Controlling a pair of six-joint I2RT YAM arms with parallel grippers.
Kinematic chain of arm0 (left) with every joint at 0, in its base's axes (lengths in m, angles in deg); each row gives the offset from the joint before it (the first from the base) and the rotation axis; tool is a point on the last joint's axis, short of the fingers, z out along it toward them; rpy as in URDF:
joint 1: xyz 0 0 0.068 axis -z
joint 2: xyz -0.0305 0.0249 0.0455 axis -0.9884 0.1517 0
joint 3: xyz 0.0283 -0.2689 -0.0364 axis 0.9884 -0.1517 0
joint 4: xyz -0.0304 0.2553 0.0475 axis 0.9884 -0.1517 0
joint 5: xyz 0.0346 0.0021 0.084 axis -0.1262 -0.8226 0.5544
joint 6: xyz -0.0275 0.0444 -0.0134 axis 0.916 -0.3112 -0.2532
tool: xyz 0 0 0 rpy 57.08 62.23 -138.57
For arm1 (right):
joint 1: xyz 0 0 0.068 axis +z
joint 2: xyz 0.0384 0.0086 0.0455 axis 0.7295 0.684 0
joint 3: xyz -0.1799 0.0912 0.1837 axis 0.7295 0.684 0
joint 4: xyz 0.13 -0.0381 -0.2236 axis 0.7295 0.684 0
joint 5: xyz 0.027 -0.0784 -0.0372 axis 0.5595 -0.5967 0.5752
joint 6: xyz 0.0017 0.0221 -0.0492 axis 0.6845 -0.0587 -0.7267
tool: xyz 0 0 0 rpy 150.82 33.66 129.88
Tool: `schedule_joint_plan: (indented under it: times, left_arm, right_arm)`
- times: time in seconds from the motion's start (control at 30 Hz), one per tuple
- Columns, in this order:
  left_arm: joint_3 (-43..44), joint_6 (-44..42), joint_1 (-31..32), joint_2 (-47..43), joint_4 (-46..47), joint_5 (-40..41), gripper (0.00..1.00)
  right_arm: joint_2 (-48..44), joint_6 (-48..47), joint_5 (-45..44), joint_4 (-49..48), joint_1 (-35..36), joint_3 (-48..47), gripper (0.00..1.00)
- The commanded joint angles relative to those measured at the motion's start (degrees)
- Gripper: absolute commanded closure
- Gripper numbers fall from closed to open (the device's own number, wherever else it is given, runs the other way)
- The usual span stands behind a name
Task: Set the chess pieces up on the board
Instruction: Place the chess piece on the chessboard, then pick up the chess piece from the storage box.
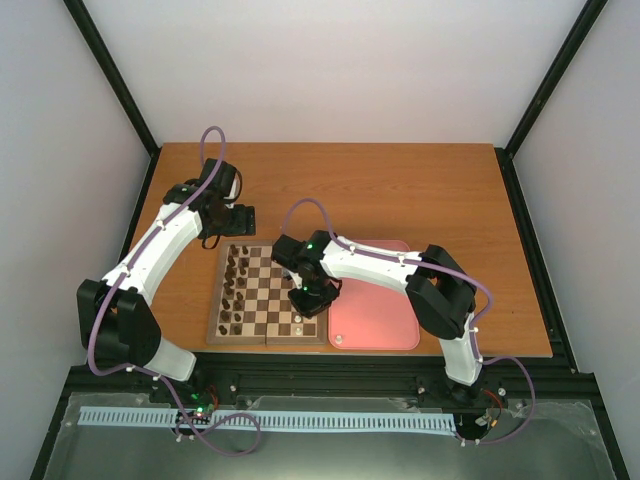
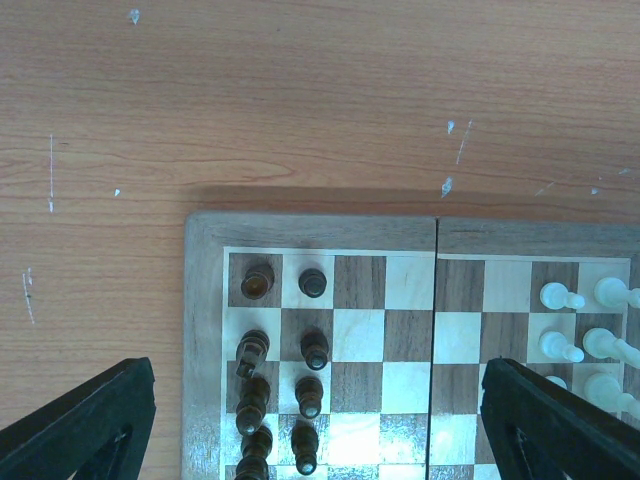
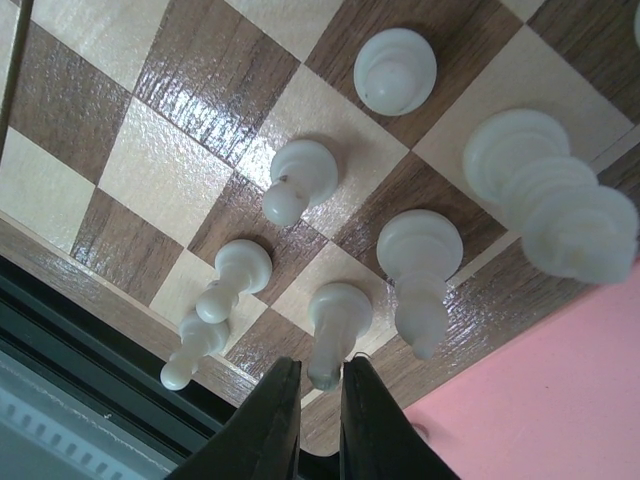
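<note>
The board (image 1: 268, 333) lies in front of both arms. My right gripper (image 1: 306, 303) hangs low over its near right corner. In the right wrist view that gripper (image 3: 320, 365) is open only a little, its fingertips flanking the top of a cream-white piece (image 3: 335, 320) that stands on a light square. Several more white chess pieces (image 3: 420, 255) stand around it on the board (image 3: 160, 170). My left gripper (image 1: 240, 218) hovers beyond the board's far left corner. In its wrist view the left gripper (image 2: 320, 430) is open wide and empty over the board (image 2: 205, 300), with white pieces (image 2: 560, 297) at the right edge.
Dark brown pieces (image 1: 235, 290) stand in two files along the board's left side, and the left wrist view shows these dark pieces (image 2: 313, 350) from above. A pink tray (image 1: 375, 310) lies right of the board; its pink surface (image 3: 560, 400) borders the board corner.
</note>
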Motion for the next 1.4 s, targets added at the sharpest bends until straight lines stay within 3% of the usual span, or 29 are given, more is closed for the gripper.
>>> schedule_joint_plan:
  times: [0.0,0.6,0.87,1.1,1.37]
  left_arm:
    - [0.72,-1.16,0.11,-0.46,0.44,0.14,0.00]
    - [0.65,-1.08,0.16,-0.32,0.57,0.14,0.00]
    - [0.68,-1.08,0.11,-0.32,0.51,0.15,0.00]
    - [0.83,-1.14,0.11,-0.76,0.37,0.24,0.00]
    - [0.78,-1.08,0.11,-0.96,0.29,0.06,0.00]
  right_arm:
    - [0.02,-0.83,0.82,1.21,0.64,-0.77,0.89]
    - [-3.13,-0.38,0.78,2.54,0.80,-0.31,0.89]
    - [-6.64,-0.54,0.37,4.11,0.74,0.71,0.64]
    - [-13.62,2.48,-0.86,5.05,0.70,9.60,0.53]
    - [-14.63,3.63,1.15,-0.74,0.68,18.93,0.44]
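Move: The last white rook, in the pink tray's near-left corner, lies about 5 cm back, 7 cm right and 3 cm below the right hand. The just-placed white piece stands at its fingertips, 2 cm lower; a white pawn stands 3 cm left of that piece, level with it, and a white bishop 3 cm ahead of it. From the left hand the rook is roughly 24 cm back, 22 cm right, 15 cm down. The right fingers open off the placed piece, rise about 4 cm, then swing right and back, sinking towards the rook. ##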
